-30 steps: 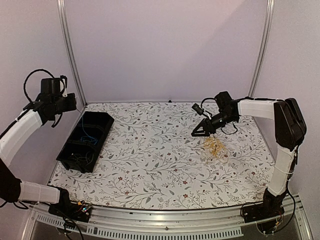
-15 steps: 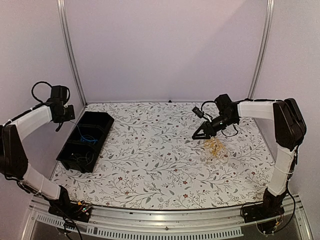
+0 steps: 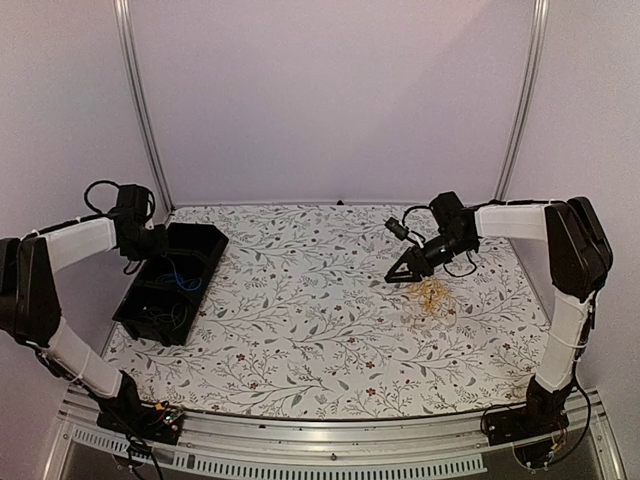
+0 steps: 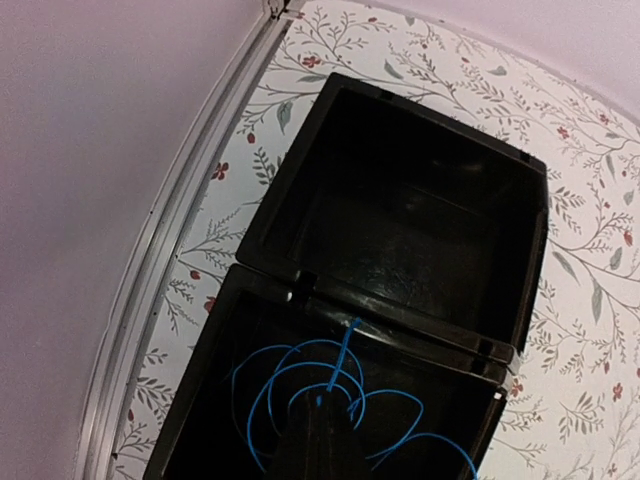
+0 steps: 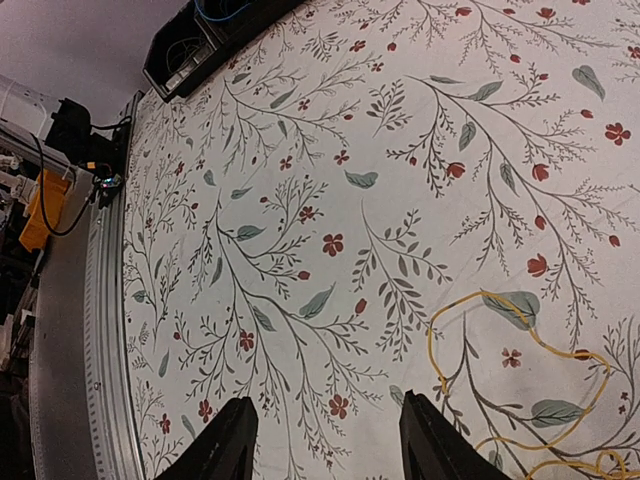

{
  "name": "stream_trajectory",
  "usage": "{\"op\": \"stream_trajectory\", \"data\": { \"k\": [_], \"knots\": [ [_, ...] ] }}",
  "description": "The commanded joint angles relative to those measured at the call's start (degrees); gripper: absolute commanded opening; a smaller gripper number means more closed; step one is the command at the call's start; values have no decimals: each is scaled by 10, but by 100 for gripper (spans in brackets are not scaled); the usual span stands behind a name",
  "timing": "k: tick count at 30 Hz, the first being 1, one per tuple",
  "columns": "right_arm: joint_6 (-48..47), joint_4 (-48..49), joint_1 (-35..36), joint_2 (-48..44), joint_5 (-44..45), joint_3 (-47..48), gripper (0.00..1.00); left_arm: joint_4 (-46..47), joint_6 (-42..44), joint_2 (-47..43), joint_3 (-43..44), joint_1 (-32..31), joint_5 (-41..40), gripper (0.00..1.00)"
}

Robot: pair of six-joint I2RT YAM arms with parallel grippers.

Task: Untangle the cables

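Observation:
A loose tangle of thin yellow cables (image 3: 432,295) lies on the flowered cloth at the right. My right gripper (image 3: 405,270) hovers just left of it, open and empty. In the right wrist view one yellow strand (image 5: 431,338) curls beside the right fingertip (image 5: 432,440). Blue cables (image 3: 178,277) lie coiled in the black bin (image 3: 215,232) at the left. My left gripper (image 3: 160,240) is over the bin. In the left wrist view it (image 4: 322,410) is shut on a blue strand (image 4: 345,360) above the blue loops (image 4: 262,395).
The bin's far compartment (image 4: 400,230) holds nothing; a divider (image 4: 400,318) separates it from the one with the blue loops. A metal rail (image 4: 170,260) runs along the cloth's left edge. Upright frame posts (image 3: 140,100) stand at the back corners.
The left arm has swung down from high at the left wall to the bin's far end. The right gripper has crept slightly lower toward the yellow tangle, still open.

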Motion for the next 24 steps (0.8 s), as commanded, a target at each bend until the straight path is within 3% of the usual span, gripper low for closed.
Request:
{"op": "stream_trajectory", "data": {
  "k": [1,8,18,24],
  "knots": [
    [-4,7,-2,-13,-12,-7,53,-8,-9,16,-18,-12,27,0],
    [-6,4,-3,-11,-12,-5,53,-44,-13,59,-10,-28,19,0],
    [-7,4,-3,-11,-16,-8,53,-98,-23,72,1,-26,-54,0],
    [-14,-3,-3,-11,-14,-6,53,-160,-33,84,67,-29,-47,25]
  ]
}}
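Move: The left hand holds the blue cable above the black bin. The middle compartment it is bound for has its centre about 4 cm back, 3 cm to the right and 11 cm below; at the same depth, the empty far compartment lies some 6 cm ahead and 6 cm right, and the near compartment about 13 cm back and 2 cm right. From the right hand the middle compartment is roughly 52 cm left, 2 cm ahead and 8 cm lower. The left hand sinks about 6.5 cm into the middle compartment with the blue cable still pinched, easing back some 3 cm towards its centre and swaying about 2 cm right and back again as the wrist tips the fingers some 15 degrees more steeply down. The descent is almost done by halfway, the hand then mostly drawing back, and only at the very end, nearly stopped, do the shut fingers part to about a fifth of their range to free the cable. ##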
